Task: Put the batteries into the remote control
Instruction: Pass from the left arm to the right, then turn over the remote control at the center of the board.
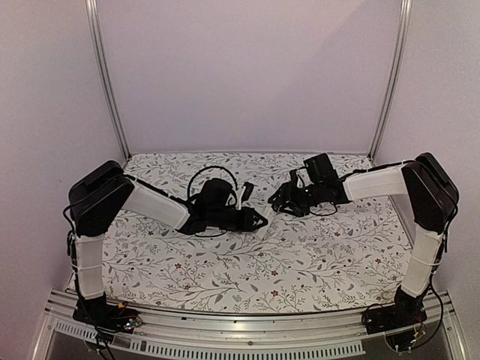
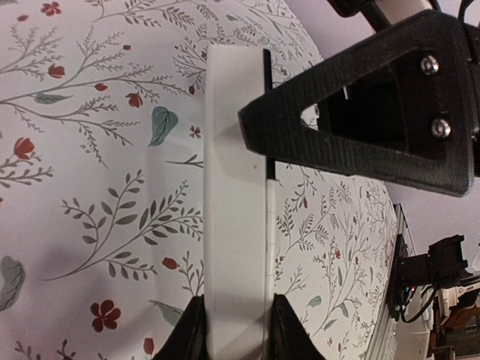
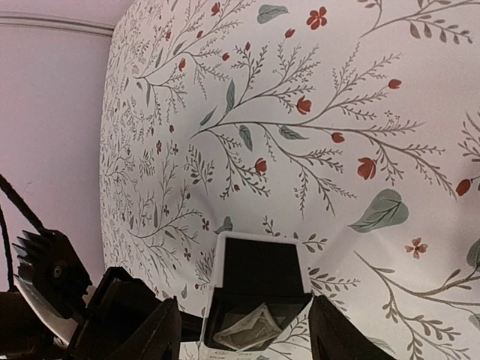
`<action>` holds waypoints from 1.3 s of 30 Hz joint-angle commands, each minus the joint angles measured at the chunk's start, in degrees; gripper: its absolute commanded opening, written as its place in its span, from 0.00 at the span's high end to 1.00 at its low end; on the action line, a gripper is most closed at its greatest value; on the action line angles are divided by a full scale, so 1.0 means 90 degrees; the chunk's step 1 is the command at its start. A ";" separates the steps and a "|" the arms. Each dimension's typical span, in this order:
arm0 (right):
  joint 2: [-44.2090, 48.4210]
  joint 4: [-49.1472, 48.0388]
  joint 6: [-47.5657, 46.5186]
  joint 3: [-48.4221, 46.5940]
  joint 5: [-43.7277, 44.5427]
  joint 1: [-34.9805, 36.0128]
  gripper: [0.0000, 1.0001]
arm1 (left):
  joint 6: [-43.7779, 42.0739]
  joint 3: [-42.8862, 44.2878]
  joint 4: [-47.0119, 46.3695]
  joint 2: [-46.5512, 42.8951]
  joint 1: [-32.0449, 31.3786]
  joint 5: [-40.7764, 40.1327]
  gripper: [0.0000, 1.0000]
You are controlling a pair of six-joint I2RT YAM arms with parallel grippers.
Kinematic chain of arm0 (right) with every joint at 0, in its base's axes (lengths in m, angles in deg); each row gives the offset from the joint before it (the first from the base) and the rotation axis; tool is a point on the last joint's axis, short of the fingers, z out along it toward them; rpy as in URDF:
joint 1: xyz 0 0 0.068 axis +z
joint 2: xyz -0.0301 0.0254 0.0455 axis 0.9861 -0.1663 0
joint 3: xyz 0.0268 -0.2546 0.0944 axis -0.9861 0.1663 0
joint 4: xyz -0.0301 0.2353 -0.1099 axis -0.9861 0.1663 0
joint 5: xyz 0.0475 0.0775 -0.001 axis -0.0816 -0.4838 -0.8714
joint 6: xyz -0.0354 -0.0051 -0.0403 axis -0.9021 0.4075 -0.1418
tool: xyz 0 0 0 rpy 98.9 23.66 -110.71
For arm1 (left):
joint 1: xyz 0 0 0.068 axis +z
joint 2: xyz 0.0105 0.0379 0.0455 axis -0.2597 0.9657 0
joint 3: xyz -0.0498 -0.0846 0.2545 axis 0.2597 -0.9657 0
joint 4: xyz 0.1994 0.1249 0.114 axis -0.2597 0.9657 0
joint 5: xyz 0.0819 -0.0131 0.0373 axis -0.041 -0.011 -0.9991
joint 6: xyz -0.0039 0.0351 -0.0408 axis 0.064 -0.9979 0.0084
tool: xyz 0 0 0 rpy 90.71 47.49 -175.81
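The remote control (image 2: 232, 187), a slim white bar, is clamped at its near end by my left gripper (image 2: 236, 334), shut on its two long sides and holding it off the floral cloth. In the top view the remote control (image 1: 241, 196) is the pale bar at the left gripper's fingertips. My right gripper (image 1: 279, 201) is at its far end. In the right wrist view the remote control (image 3: 259, 274) shows a dark open compartment. The right gripper (image 3: 247, 334) straddles that end, open, with a gap on the left side. The batteries are out of view.
A floral cloth (image 1: 300, 262) covers the table. Pink walls close in the back and both sides, with aluminium posts (image 1: 105, 82) at the rear corners. A metal rail (image 1: 247, 330) runs along the near edge between the arm bases.
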 commanded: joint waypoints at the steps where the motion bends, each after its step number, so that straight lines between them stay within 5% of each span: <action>1: -0.0155 0.0480 -0.0113 -0.0244 0.0431 0.0085 0.48 | 0.0256 -0.0184 -0.0704 -0.0241 -0.0044 0.0065 0.85; 14: -0.0362 0.0704 -0.0126 -0.0492 0.0132 0.0144 0.83 | 0.0266 -0.0366 -0.0928 -0.0297 -0.0072 -0.0038 0.80; 26: -0.0079 0.1919 -0.0716 -0.0807 0.0470 0.0140 0.90 | -0.0119 -0.0838 -0.0425 -0.1002 -0.0015 -0.0435 0.01; 39: -0.1076 0.3450 -0.1257 -0.2069 0.0521 0.0320 0.77 | -0.0439 -0.1189 0.0373 -0.1804 0.0043 -0.1241 0.01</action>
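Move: The left hand already holds the remote control near its middle, which lies about 1 cm ahead of that hand point; the right gripper that is to take the remote is about 6 cm ahead, 5 cm to the right and 2 cm higher. The right fingers already stand open around the far, black-faced end; from the right hand, the remote's middle is some 6 cm back, 3 cm left and 2 cm lower. Staying almost in place, the right hand closes its fingers and pinches the far end of the remote while the left hand still keeps hold of its middle; only then do the left fingers spread fully and let go. The left hand backs away up by about 6 cm and left by 4 cm, while the right hand keeps its pinch, sinks nearly 2 cm and tips its fingers some 15 degrees farther down. ##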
